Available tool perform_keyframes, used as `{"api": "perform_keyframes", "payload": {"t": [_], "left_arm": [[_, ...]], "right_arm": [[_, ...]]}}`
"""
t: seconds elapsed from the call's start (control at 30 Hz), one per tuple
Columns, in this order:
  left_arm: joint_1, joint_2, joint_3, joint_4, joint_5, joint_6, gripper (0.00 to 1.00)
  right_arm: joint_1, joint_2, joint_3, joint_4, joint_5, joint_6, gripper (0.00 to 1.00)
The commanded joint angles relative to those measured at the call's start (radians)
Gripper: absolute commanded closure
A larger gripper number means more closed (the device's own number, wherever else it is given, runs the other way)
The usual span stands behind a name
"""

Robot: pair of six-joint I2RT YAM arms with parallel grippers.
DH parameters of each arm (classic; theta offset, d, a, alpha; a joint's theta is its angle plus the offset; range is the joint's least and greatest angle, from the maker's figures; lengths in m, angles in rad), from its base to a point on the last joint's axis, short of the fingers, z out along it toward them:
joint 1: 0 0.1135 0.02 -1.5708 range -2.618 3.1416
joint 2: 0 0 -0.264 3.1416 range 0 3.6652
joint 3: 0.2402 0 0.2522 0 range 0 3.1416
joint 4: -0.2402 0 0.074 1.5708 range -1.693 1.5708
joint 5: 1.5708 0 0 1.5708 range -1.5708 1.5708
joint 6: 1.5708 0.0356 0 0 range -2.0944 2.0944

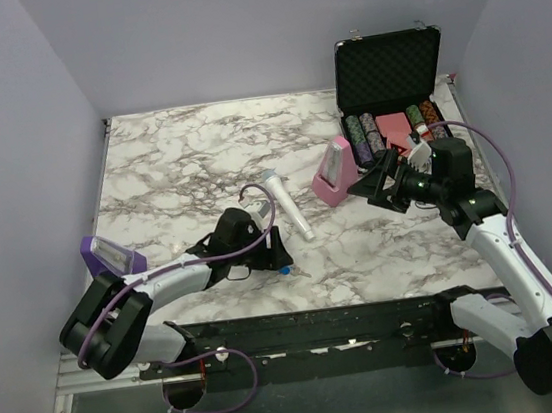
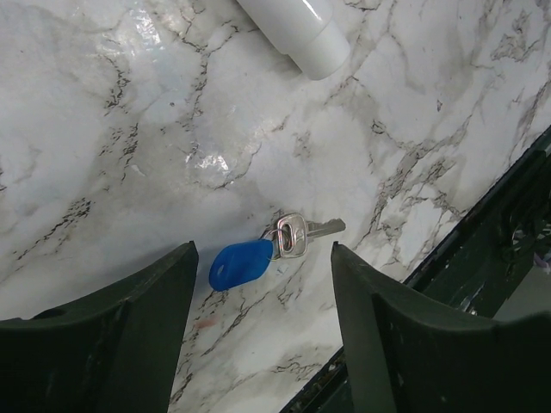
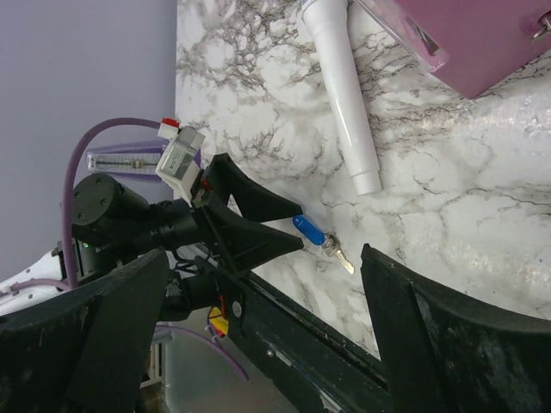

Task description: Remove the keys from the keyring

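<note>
The keys (image 2: 297, 234) lie flat on the marble near the table's front edge: a short silver blade beside a bright blue plastic head (image 2: 241, 263). The thin silver keyring (image 2: 277, 242) joins the two. My left gripper (image 2: 263, 258) hovers low over them, open, its fingertips either side of the blue head and touching nothing. From above, the blue head (image 1: 286, 267) shows just below the left gripper's fingertips. My right gripper (image 1: 384, 181) stands open and holds nothing, raised at the right and facing the keys (image 3: 323, 241).
A white microphone (image 1: 286, 205) lies just beyond the keys. A pink box (image 1: 334, 171) and an open black case (image 1: 387, 72) of poker chips stand at the back right. A purple object (image 1: 111, 255) sits at the left edge. The black front rail (image 2: 482, 224) runs close to the keys.
</note>
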Motion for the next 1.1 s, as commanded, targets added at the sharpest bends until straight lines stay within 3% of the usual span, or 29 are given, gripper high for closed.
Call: {"api": "perform_keyframes", "payload": {"t": [0.0,0.57,0.8,1.07], "left_arm": [[-0.015,0.037,-0.005,0.047,0.031,-0.004,0.32],[-0.035,0.039,-0.023,0.038,0.034,-0.006,0.68],[-0.044,-0.032,0.004,-0.025,0.017,-0.003,0.96],[-0.053,-0.190,0.095,-0.217,-0.060,0.018,1.00]], "right_arm": [[0.006,-0.010,0.005,-0.001,-0.033,-0.002,0.00],[0.004,-0.010,-0.001,-0.016,-0.022,0.004,0.00],[0.006,-0.010,-0.021,0.013,-0.068,0.019,0.00],[0.004,-0.024,-0.101,0.232,-0.220,0.171,0.00]]}}
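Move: The blue fob of the keyring lies almost under the left fingertips, between the open fingers, about 1 cm back and 1 cm right of the hand point and some 2 cm below. Its keys lie about 3 cm farther right. The white microphone's middle is roughly 13 cm ahead and 4 cm right of the left hand; the pink metronome is about 16 cm ahead and 15 cm right. From the right hand, the fob is around 17 cm left, 6 cm back and 19 cm below. The left fingers close from about three-quarters open and pinch the blue fob, while the hand eases about 1 cm down and a little over 1 cm back over it. Once shut, the left hand lifts straight up some 4 cm, fob between the fingertips. Late on, the open right hand begins a slow drift of 1 to 2 cm left and back, towards the keyring. ##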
